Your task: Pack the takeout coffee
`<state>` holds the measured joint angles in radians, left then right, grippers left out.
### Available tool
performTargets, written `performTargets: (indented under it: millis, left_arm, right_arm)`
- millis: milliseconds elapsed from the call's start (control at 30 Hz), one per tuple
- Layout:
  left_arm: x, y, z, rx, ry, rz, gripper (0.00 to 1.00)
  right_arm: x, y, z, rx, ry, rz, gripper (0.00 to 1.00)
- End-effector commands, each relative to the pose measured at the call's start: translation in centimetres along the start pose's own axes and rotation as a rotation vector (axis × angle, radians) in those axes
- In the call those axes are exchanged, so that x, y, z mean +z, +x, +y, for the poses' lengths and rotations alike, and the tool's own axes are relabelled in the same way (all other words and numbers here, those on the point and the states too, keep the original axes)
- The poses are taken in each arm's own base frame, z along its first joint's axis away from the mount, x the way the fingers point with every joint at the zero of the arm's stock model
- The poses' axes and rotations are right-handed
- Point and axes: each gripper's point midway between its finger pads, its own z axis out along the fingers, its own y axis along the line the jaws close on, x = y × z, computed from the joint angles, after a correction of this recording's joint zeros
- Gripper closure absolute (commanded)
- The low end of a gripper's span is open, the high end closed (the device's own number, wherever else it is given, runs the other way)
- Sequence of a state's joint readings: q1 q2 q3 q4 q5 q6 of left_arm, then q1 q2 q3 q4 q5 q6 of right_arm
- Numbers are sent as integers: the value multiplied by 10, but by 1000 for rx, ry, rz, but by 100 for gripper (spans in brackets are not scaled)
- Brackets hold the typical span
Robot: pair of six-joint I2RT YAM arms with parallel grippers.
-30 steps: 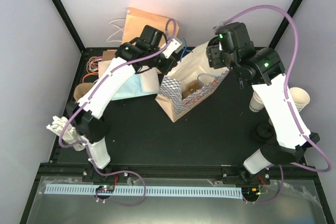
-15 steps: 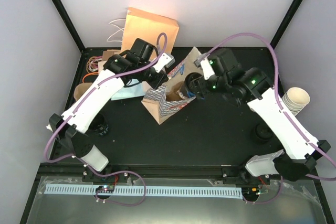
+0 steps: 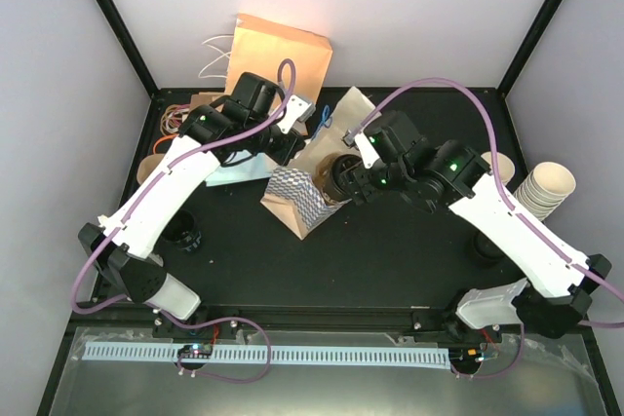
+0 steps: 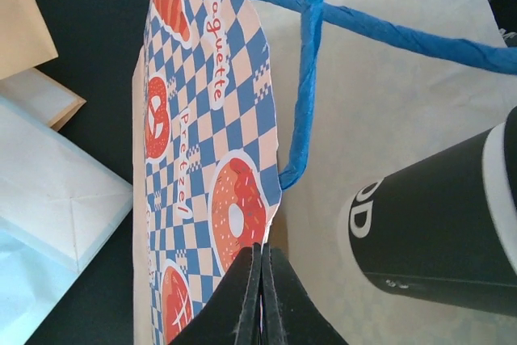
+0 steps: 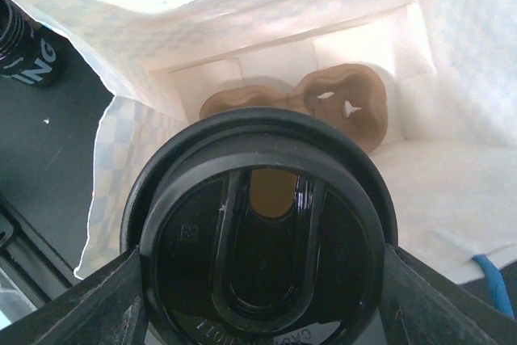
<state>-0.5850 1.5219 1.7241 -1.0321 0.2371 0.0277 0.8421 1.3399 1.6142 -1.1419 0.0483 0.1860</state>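
Observation:
The takeout coffee is a dark cup with a black lid, and it fills the right wrist view. My right gripper is shut on it, one finger on each side of the lid. From above, the cup sits in the mouth of the blue-checked paper bag. My left gripper is shut on the bag's printed edge, with the cup's black side just to its right. A brown pulp cup holder lies at the bottom of the bag.
A brown paper bag and a pale blue bag lie behind the left arm. Stacked cream cups stand at the right edge. Black cups sit near the left arm and the right arm.
Both arms have swung left and nearer. The left gripper has pulled the checked bag left. The right gripper has carried the coffee from the back right down into the bag's mouth.

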Motion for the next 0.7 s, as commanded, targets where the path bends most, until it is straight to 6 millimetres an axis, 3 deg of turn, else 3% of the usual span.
performTargets:
  millis: [0,167,367,533,667]
  left_arm:
    - [-6,7,1,-23,-21,8,98]
    - [-5,7,4,-23,-39,1,93]
    - [-9,6,15,-42,-110,-6,77]
    - [-18,6,25,-58,-176,-26,51]
    - [-27,8,28,-76,-208,-40,40]
  right_arm:
    - [-5,-2,-11,9,71,-16,36]
    - [8,-30,-28,31,151,-52,36]
    - [17,-70,-36,43,165,-74,37]
    - [34,-86,-51,69,178,-36,37]
    - [39,-101,-59,90,165,-44,36]
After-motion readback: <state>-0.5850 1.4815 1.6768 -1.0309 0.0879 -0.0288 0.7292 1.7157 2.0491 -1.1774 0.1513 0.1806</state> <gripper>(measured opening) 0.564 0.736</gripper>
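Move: The right hand already grips the black coffee cup by its lid. The cup carrier on the floor of the checked bag lies about 14 cm ahead of this hand, 7 cm to its left and 25 cm below; the blue handle is some 12 cm ahead, 5 cm left, about level. From the left hand the carrier is roughly 6 cm ahead, 8 cm right and 25 cm below. The pale-blue bag lies 13 cm ahead of the left hand, 18 cm left and 27 cm below. Carry the held cup about 11 cm forward with the right gripper, over the checked bag's mouth towards the far wall and the carrier below, drifting slightly left and up and keeping the lid gripped. Meanwhile open the left fingers to about half, let go of the pinched bag rim, and ease that hand some 3 cm left with a slight counter-clockwise turn. ##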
